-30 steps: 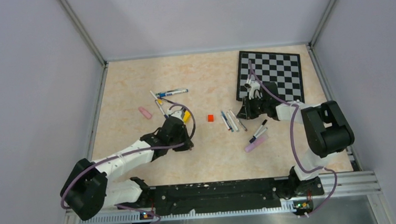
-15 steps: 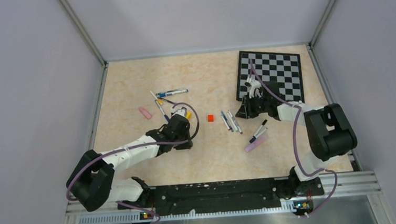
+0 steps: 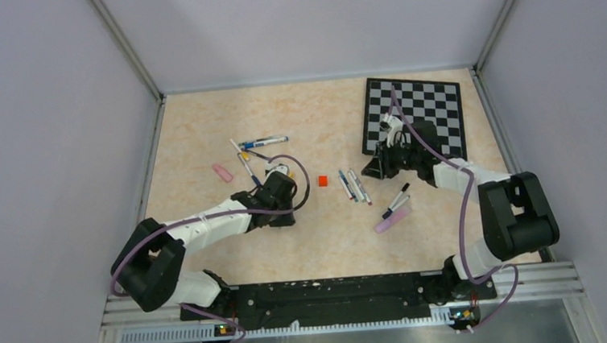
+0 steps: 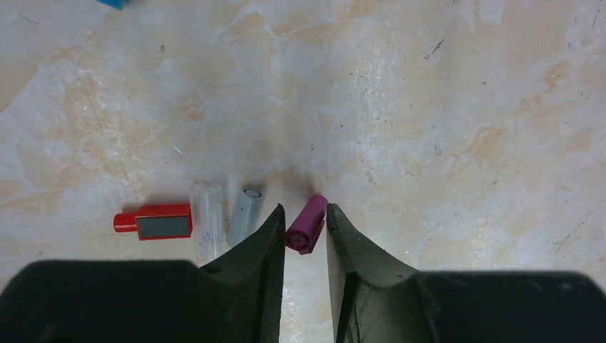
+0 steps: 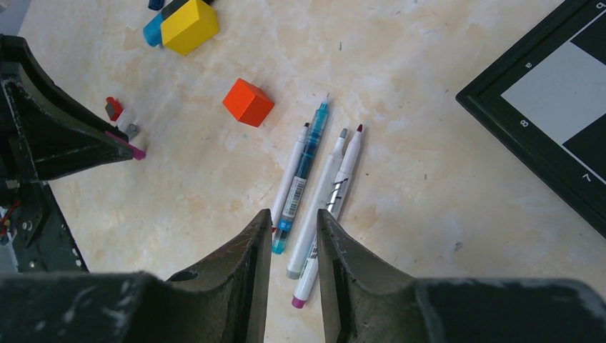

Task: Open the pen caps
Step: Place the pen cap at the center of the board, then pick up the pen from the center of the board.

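Observation:
In the left wrist view my left gripper (image 4: pixel 305 209) stands open a little, low over the table. A purple pen cap (image 4: pixel 307 224) lies tilted between its fingertips. Left of it lie a grey cap (image 4: pixel 244 214), a clear cap (image 4: pixel 207 214) and a red cap (image 4: pixel 154 221). My right gripper (image 5: pixel 294 213) is open and holds nothing. Beneath and ahead of it lie several uncapped pens side by side, among them a cyan pen (image 5: pixel 304 171) and a pink-ended pen (image 5: pixel 336 193). From above, the left gripper (image 3: pixel 279 175) and right gripper (image 3: pixel 370 172) flank this pen row (image 3: pixel 354 186).
A red cube (image 3: pixel 323 181) lies between the grippers. A chessboard (image 3: pixel 417 115) lies at the back right. More pens (image 3: pixel 262 142) and a pink block (image 3: pixel 221 172) lie at the back left; a black-tipped pen (image 3: pixel 397 200) and a purple highlighter (image 3: pixel 392 218) lie at the right. Yellow block (image 5: pixel 189 25).
The left arm has barely moved, and its jaws have widened around the purple cap. The right jaws have opened slightly and the right arm has lifted a little.

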### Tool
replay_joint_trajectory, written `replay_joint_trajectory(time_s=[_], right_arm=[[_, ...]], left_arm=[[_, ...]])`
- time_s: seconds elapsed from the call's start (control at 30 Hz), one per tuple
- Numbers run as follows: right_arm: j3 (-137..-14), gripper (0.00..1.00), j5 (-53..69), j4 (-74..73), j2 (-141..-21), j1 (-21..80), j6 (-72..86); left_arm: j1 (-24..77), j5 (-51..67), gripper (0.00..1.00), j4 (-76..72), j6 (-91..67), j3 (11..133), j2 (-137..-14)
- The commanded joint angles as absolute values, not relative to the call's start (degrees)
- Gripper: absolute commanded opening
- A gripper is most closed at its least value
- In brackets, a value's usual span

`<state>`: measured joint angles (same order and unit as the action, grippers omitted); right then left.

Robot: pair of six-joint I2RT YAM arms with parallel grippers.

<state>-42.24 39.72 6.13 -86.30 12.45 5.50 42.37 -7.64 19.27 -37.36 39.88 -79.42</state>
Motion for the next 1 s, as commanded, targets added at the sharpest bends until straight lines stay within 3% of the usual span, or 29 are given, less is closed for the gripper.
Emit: replay_joint_trajectory(time_s=[0.0, 0.33, 0.73, 0.83, 0.97], right_arm=[[-40.99, 0.29, 42.34, 7.85, -82.69, 11.69, 3.09], [-39.90, 0.29, 47.26, 4.35, -78.22, 10.87, -5.48], [-38.16, 0.32, 60.01, -14.84, -66.23, 7.93, -36.48], [-37.68, 0.44, 60.72, -21.43, -63.02, 6.96, -45.73], [-39.70, 0.51, 60.02, -32.95, -62.48, 6.74, -58.52]], left_arm=[[42.65, -9.42, 0.31, 20.42, -36.39, 42.34, -79.10], [42.63, -11.51, 0.33, 23.99, -35.87, 43.51, -73.87], [42.63, -14.23, 0.35, 24.03, -32.95, 41.17, -60.07], [42.63, -17.06, 0.52, 22.15, -31.86, 39.57, -51.80], [42.57, -17.66, 0.85, 15.19, -29.03, 33.79, -39.32]])
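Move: The magenta pen cap sits right at the left fingertips, about 1 cm ahead of and 1 cm below that hand; the grey cap is some 4 cm to its left and 1 cm nearer the base, the red cap about 7 cm to its left and level with it. From the right hand, the blue-capped marker lies roughly 8 cm back, 9 cm right and 6 cm down; the black-capped one about 4 cm back and 10 cm right, the pink highlighter 12 cm back and 8 cm right. The magenta cap comes free of the already loosened left fingers as that hand rises, slowly then fast, about 13 cm and slightly left, its tips swinging up and forward while the fingers spread wide. The empty right hand draws back some 8 cm and climbs 5, turning counter-clockwise roughly 30 degrees, leaving the laid-out pens for the side of the blue-capped marker, fingers opening late. ##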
